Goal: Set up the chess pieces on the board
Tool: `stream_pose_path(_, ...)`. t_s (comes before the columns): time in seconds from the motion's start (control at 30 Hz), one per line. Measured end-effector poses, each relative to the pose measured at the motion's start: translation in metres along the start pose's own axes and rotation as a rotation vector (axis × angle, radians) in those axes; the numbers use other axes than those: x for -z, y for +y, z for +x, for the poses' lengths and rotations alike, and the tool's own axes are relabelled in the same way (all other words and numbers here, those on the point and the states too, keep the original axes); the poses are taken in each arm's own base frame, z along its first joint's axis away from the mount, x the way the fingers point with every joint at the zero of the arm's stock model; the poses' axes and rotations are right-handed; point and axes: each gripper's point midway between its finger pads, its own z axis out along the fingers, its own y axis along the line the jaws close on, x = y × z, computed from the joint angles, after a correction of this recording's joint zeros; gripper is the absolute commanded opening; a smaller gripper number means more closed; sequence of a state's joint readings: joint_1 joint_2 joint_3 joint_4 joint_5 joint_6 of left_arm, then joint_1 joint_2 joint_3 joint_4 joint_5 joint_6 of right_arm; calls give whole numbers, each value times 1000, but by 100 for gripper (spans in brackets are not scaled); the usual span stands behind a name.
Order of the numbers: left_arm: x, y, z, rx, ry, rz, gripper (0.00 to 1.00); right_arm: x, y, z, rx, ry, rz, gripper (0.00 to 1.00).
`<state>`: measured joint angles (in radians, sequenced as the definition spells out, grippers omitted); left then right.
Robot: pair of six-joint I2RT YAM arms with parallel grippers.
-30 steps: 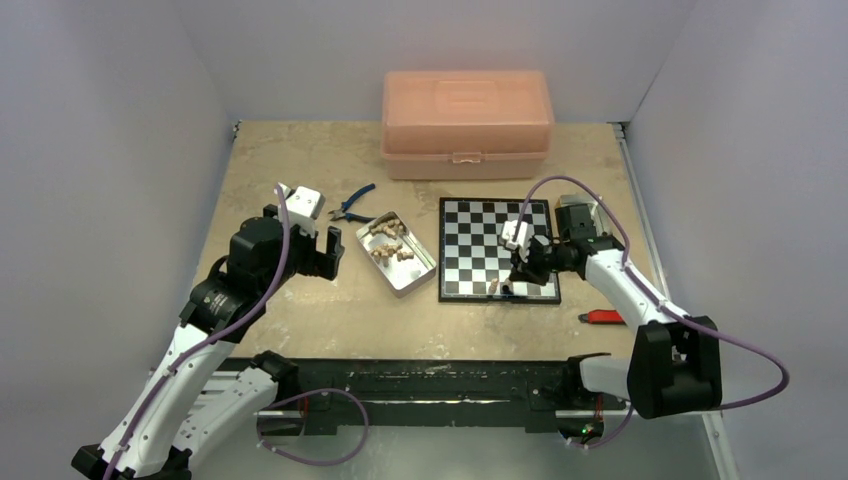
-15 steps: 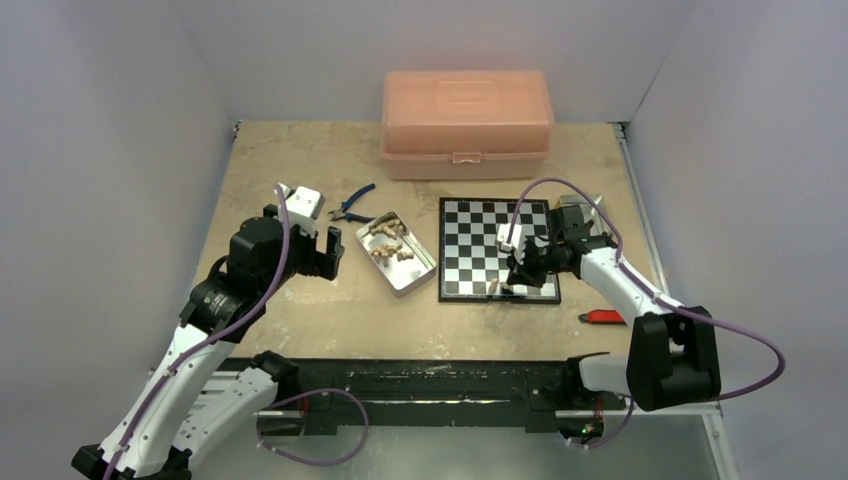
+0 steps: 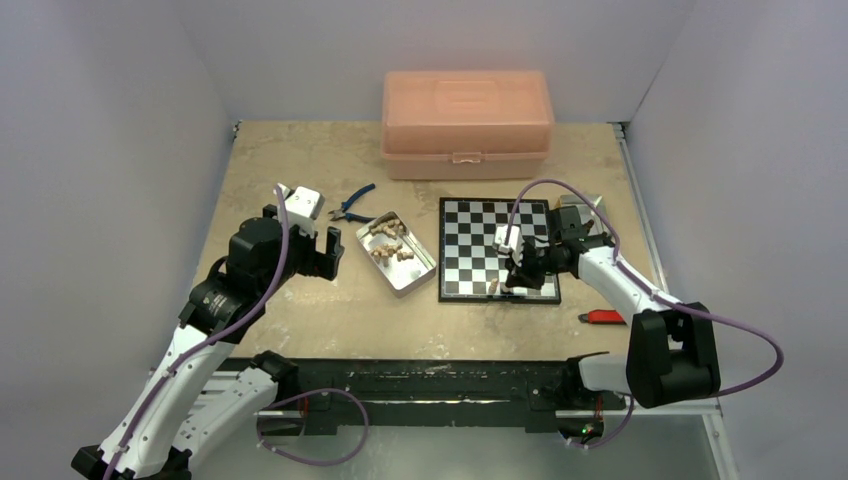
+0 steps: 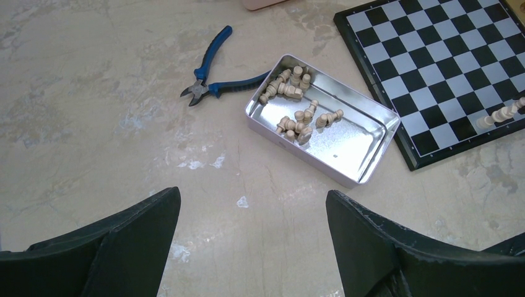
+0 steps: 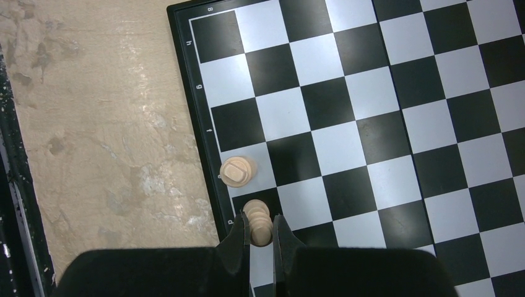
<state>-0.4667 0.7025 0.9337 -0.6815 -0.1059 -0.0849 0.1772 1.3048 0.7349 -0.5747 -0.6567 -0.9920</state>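
Observation:
The board lies right of centre, black and silvery-white checks. My right gripper is shut on a light tan chess piece, low over a square at the board's near edge. A second tan piece stands upright on the adjacent edge square. More tan chess pieces lie loose in the metal tin. My left gripper hangs open above bare table, just left of the tin, nothing between its fingers.
Blue-handled pliers lie behind the tin. A large pink plastic box stands at the back. A red-handled tool lies near the board's front right corner.
My right gripper has come down slightly at the board's near edge with the tan piece in it. The left arm has not moved.

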Motion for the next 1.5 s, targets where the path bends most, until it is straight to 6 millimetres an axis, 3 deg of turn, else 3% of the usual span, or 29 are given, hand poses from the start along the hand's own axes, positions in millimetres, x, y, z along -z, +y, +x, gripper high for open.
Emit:
stream_pose_path(0.2,0,0,0,0,0,0,87,-1,-1,0,3,6,4,3)
stream_pose_path(0.7,0,0,0,0,-1,2,87,-1,1,0,4,7,-1,23)
stream_pose_path(1.17,0,0,0,0,-1,2,87,0,1,0,4,9,2,50)
stream_pose_path(1.5,0,-1,0,1,0,7,89,11,-1,-11,5,-19,43,67)
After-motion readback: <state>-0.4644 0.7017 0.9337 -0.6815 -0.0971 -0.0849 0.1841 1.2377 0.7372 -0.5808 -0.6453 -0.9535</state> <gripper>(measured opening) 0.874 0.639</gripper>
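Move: The right fingers hold the pale piece upright on its near-edge square, its middle about 2 cm below them, straight under. The king stands about 3 cm to this hand's left, level ahead; the dark-piece tray lies roughly 15 cm to the right and 10 cm farther out, the metal tray some 22 cm left and 6 cm farther out. From the idle left hand, the held piece is roughly 36 cm right, 2 cm ahead and 21 cm lower. The right hand stays put while its fingers spread wide, letting go of the piece, then rises about 1.5 cm. ##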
